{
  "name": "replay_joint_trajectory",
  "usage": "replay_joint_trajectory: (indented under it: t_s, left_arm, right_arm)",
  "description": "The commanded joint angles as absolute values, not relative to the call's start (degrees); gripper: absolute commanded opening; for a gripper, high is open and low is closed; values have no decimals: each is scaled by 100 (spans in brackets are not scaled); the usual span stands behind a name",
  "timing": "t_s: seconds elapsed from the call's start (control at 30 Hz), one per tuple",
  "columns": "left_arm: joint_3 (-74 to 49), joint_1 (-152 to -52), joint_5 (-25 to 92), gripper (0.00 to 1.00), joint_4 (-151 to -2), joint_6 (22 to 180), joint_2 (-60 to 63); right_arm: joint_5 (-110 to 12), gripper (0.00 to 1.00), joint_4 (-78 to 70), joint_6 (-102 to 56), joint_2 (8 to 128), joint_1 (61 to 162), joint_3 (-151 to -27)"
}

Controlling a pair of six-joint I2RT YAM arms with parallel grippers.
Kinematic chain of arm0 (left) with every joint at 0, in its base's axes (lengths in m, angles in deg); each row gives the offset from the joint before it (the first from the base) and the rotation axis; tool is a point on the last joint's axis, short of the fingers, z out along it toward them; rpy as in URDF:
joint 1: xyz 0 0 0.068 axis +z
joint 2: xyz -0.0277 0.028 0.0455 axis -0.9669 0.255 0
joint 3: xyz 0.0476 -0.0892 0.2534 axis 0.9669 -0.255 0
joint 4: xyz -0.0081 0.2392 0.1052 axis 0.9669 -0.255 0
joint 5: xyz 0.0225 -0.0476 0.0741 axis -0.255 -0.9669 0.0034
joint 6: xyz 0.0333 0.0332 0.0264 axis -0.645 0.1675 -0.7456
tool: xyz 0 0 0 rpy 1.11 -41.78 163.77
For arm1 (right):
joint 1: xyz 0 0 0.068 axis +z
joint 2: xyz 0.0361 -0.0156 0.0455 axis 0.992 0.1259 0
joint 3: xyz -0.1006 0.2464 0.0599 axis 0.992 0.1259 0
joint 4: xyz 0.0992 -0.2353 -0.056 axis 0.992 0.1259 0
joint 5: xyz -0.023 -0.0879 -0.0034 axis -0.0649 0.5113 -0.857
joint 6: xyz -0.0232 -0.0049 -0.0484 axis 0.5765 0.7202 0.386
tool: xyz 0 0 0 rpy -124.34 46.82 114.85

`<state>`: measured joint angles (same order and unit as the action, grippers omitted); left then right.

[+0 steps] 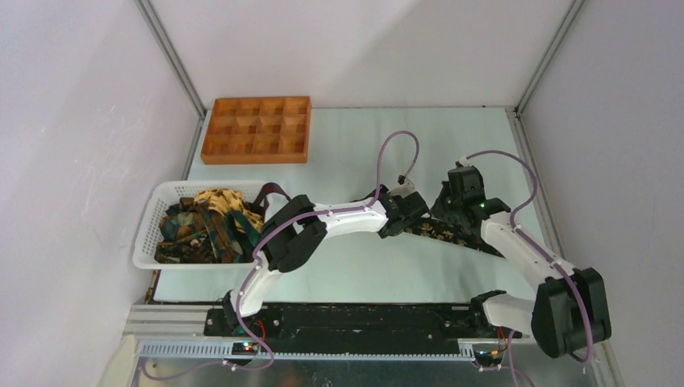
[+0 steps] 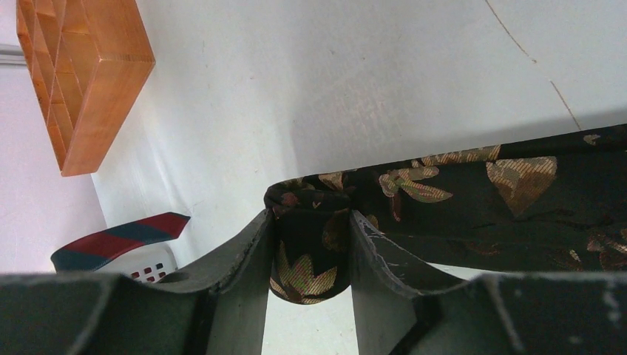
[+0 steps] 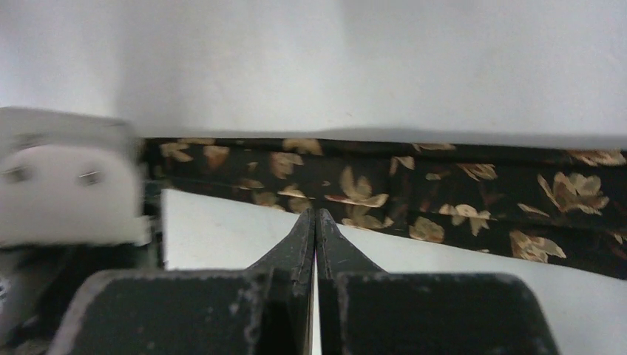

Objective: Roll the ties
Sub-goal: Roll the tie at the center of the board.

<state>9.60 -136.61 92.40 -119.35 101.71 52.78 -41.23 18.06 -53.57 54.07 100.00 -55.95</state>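
One tie point(image 1: 460, 235), dark with gold leaf print, lies stretched across the table's right half. Its left end is wound into a small roll point(image 2: 310, 255), and my left gripper point(image 2: 309, 222) is shut on that roll, one finger on each side. The flat length of the tie point(image 2: 517, 200) runs off to the right. My right gripper point(image 3: 316, 214) is shut, its tips in the air close to the tie point(image 3: 444, 192) with nothing between them. More ties point(image 1: 210, 222) are piled in the basket.
A white mesh basket point(image 1: 149, 238) stands at the left edge, with a red and blue striped tie point(image 2: 126, 240) hanging over its rim. An orange compartment tray point(image 1: 256, 129) sits at the back left. The two grippers are close together over the tie.
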Motion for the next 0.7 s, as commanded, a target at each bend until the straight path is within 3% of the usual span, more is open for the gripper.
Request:
replay_joint_trajectory:
  t_s: [0.0, 0.67]
  left_arm:
    - [917, -13652, 9435, 43, -11868, 10075, 5270]
    - [767, -13590, 9756, 43, -11790, 9899, 5327]
  right_arm:
    - [-3804, 0, 1788, -5697, 5741, 9914, -5473]
    - [-3320, 0, 1718, -5707, 7030, 9852, -5434]
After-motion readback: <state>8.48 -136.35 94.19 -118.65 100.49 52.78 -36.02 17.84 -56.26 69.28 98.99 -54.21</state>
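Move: The flat strip of tie the right hand is heading for lies some 9 cm below it, about 1 cm back and 2 cm to its right. From the right hand, the rolled part held by the left fingers is about 16 cm left, 3 cm ahead and 6 cm lower; the tie's tail is roughly 19 cm right, 7 cm back, 9 cm down. From the left hand, that strip lies about 18 cm right, 4 cm back and 4 cm down. Downward, quickly at first and then slowing, the right hand sinks about 8.5 cm with its fingers shut, drifting some 2.5 cm to the right and tipping about 15 degrees further down, until the closed tips come to rest on the middle of the flat tie. The left hand keeps its pinch on the roll, easing barely 1 cm left at the end. ##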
